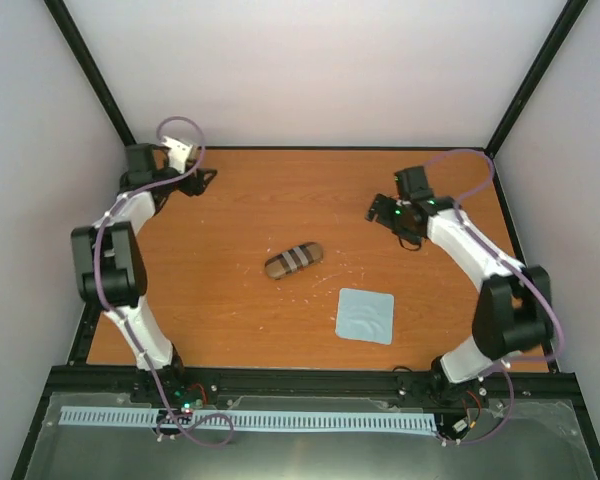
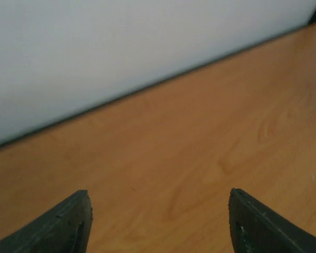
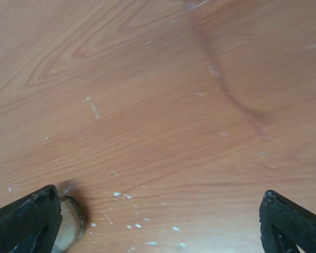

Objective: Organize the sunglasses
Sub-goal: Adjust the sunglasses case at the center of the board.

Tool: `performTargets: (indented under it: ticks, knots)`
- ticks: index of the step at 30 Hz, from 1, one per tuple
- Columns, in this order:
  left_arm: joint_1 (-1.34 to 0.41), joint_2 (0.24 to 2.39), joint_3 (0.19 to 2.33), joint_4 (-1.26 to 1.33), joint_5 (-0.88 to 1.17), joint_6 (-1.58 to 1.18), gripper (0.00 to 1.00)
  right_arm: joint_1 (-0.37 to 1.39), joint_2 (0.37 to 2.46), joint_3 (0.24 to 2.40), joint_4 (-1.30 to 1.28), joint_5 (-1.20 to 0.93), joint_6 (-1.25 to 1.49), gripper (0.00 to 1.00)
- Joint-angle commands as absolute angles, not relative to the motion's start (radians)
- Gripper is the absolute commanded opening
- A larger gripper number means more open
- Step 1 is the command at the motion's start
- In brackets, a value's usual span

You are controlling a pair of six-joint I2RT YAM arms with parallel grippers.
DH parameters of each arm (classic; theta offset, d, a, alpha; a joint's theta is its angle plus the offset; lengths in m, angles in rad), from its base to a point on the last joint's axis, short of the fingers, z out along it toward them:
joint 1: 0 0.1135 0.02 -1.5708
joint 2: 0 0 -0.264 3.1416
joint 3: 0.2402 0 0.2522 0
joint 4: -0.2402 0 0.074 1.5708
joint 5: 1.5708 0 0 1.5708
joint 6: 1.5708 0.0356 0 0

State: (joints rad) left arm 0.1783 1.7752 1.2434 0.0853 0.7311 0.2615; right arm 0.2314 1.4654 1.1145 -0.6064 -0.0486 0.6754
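Observation:
The sunglasses are out of view in every frame. A brown oval case (image 1: 294,259) with grey stripes lies closed in the middle of the wooden table (image 1: 230,300). One end of the case (image 3: 69,224) shows beside the left finger in the right wrist view. My left gripper (image 1: 206,180) (image 2: 158,224) is open over bare wood at the back left, near the wall. My right gripper (image 1: 382,214) (image 3: 158,224) is open above the table at the back right, with nothing between its fingers.
A light blue square cloth (image 1: 366,315) lies flat right of the case, toward the near edge. White walls and black frame posts close in the back and both sides. Small white specks dot the wood around the case.

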Motion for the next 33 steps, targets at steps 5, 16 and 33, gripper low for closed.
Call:
performTargets:
  ticks: [5, 16, 33]
  knots:
    - [0.083, 1.942, 1.485, -0.444, 0.744, 0.549, 0.6, 0.379, 1.728, 1.333, -0.643, -0.194, 0.683, 1.0]
    - [-0.149, 1.917, 1.281, -0.419, 0.415, 0.774, 0.27, 0.623, 2.027, 1.726, -1.045, -0.075, 0.619, 0.3]
    - [-0.277, 1.95, 1.256, -0.442, 0.365, 0.764, 0.22, 0.637, 2.063, 1.566, -1.011, -0.206, 0.622, 0.14]
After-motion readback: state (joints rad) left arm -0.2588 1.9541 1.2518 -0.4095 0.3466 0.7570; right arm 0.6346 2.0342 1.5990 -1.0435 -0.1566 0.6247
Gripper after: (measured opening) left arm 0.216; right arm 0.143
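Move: The sunglasses case lies about 26 cm to the right hand's left, some 3 cm back and 13 cm below it. From the left hand it lies roughly 23 cm to the right, 16 cm back and 19 cm below. The pale blue cloth is about 10 cm left of the right hand, 20 cm back and 15 cm down, on the near right side of the case. The case is approached from both sides: the right hand sweeps left about 17 cm, then draws back and sinks beside its right end, its fingers nearly closing and tipping some 30 degrees towards straight down. The left hand drops about 18 cm while moving right and back towards the far left side of the case, rolling and narrowing its fingers. Neither is seen to touch it. ##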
